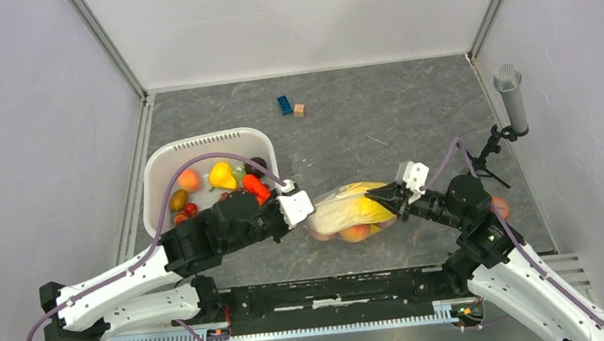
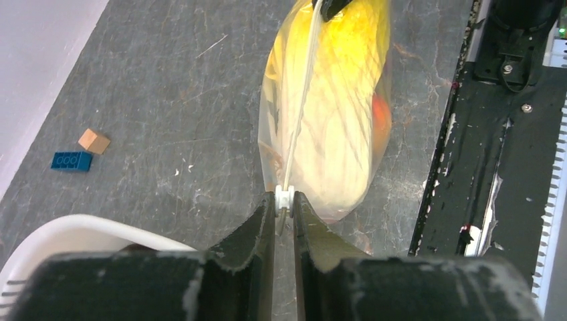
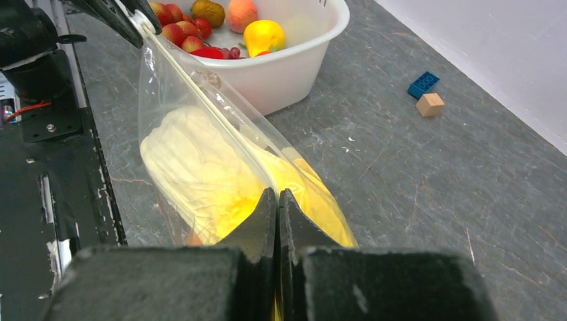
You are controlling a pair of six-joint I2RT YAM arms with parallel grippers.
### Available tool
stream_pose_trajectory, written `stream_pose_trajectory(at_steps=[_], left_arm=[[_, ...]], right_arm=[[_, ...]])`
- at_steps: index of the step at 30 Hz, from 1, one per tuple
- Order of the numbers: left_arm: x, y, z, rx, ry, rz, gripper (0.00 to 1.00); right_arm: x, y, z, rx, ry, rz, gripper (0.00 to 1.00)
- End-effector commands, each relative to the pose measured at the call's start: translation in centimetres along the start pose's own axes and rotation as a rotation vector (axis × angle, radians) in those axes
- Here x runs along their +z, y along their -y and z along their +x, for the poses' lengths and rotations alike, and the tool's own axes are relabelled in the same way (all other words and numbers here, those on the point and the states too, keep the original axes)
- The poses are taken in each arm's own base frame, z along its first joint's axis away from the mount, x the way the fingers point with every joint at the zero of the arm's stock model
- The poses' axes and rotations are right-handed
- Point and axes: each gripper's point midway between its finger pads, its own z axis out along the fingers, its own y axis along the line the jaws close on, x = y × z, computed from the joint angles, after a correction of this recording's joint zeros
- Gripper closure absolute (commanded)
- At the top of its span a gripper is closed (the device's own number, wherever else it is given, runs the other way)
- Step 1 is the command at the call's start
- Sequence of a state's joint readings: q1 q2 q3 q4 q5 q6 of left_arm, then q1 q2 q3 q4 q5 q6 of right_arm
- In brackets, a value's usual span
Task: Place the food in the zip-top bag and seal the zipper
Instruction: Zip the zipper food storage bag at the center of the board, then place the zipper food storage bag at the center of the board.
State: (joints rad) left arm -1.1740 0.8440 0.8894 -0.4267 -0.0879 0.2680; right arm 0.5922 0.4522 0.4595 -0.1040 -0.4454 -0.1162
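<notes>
The zip-top bag [image 1: 352, 213] hangs stretched between both grippers just above the table. Inside it are a large crinkled yellow piece of food [image 2: 337, 114] and an orange fruit [image 1: 356, 232]. My left gripper [image 2: 285, 199] is shut on the small white slider at the left end of the zipper [image 2: 301, 100]. My right gripper [image 3: 277, 195] is shut on the bag's opposite end, pinching the mouth edge. The zipper [image 3: 200, 77] runs taut as a straight line from one gripper to the other. More food [image 1: 221, 176] lies in the white basket [image 1: 202, 139].
A blue toy brick [image 1: 284, 105] and a small wooden cube [image 1: 299, 110] lie at the back of the table. A grey microphone [image 1: 510, 98] stands at the right wall. A small orange object [image 1: 500, 205] shows beside the right arm. The black base rail [image 1: 337, 290] runs along the near edge.
</notes>
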Motion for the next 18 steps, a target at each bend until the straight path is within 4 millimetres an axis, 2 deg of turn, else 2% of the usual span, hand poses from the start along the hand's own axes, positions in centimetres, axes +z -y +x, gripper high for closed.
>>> stream_pose_trajectory(at_steps=[1, 2, 3, 5, 8, 10, 14, 18], left_arm=[[-1.1, -1.1, 1.7, -0.052, -0.04, -0.084, 0.74], [-1.1, -1.2, 1.8, -0.058, -0.041, -0.094, 0.62], [-1.1, -1.5, 1.9, -0.065, -0.045, -0.112, 0.43], [-1.2, -1.9, 1.6, -0.091, -0.032, -0.144, 0.23], [-1.5, -2.5, 0.6, -0.141, 0.026, -0.183, 0.07], [-1.8, -2.7, -0.2, -0.165, 0.077, -0.194, 0.01], [-2.5, -3.2, -1.1, -0.213, 0.145, -0.221, 0.0], [-3.3, -3.7, -1.4, -0.26, 0.176, -0.252, 0.0]], right_arm=[[-0.2, 3.0, -1.1, -0.013, 0.042, 0.156, 1.0], [-0.2, 3.0, -1.1, -0.011, 0.042, 0.161, 1.0], [-0.2, 3.1, -1.2, -0.008, 0.045, 0.166, 1.0], [-0.1, 3.3, -1.6, -0.004, 0.058, 0.176, 1.0], [0.0, 3.9, -2.9, -0.005, 0.099, 0.198, 1.0], [0.1, 4.8, -3.7, 0.001, 0.109, 0.238, 1.0], [0.2, 7.7, -5.3, 0.001, 0.092, 0.366, 1.0], [0.3, 10.0, -8.5, -0.043, 0.098, 0.445, 1.0]])
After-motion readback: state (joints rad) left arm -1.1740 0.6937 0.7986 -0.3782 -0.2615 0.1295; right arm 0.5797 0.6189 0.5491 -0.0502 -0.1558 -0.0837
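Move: The left hand still has the slider between its fingertips, at the left end of the bag's zipper. The bag's food-filled middle hangs about 8 cm to its right, 4 cm nearer the base and 9 cm lower. The white basket's middle is some 22 cm left, 8 cm ahead and 14 cm below. From the right hand, pinching the zipper's other end, the slider lies about 12 cm left and 1 cm back, at much the same height. The left fingers let go of the slider, spreading wide, while that hand backs off about 3 cm leftward and a little forward towards the basket, dipping slightly, then lifting and turning some 10 degrees counter-clockwise. The right hand keeps its pinch and carries the bag about 6 cm forward and 2 cm right, speeding up, rising slightly at the end and turning clockwise. ##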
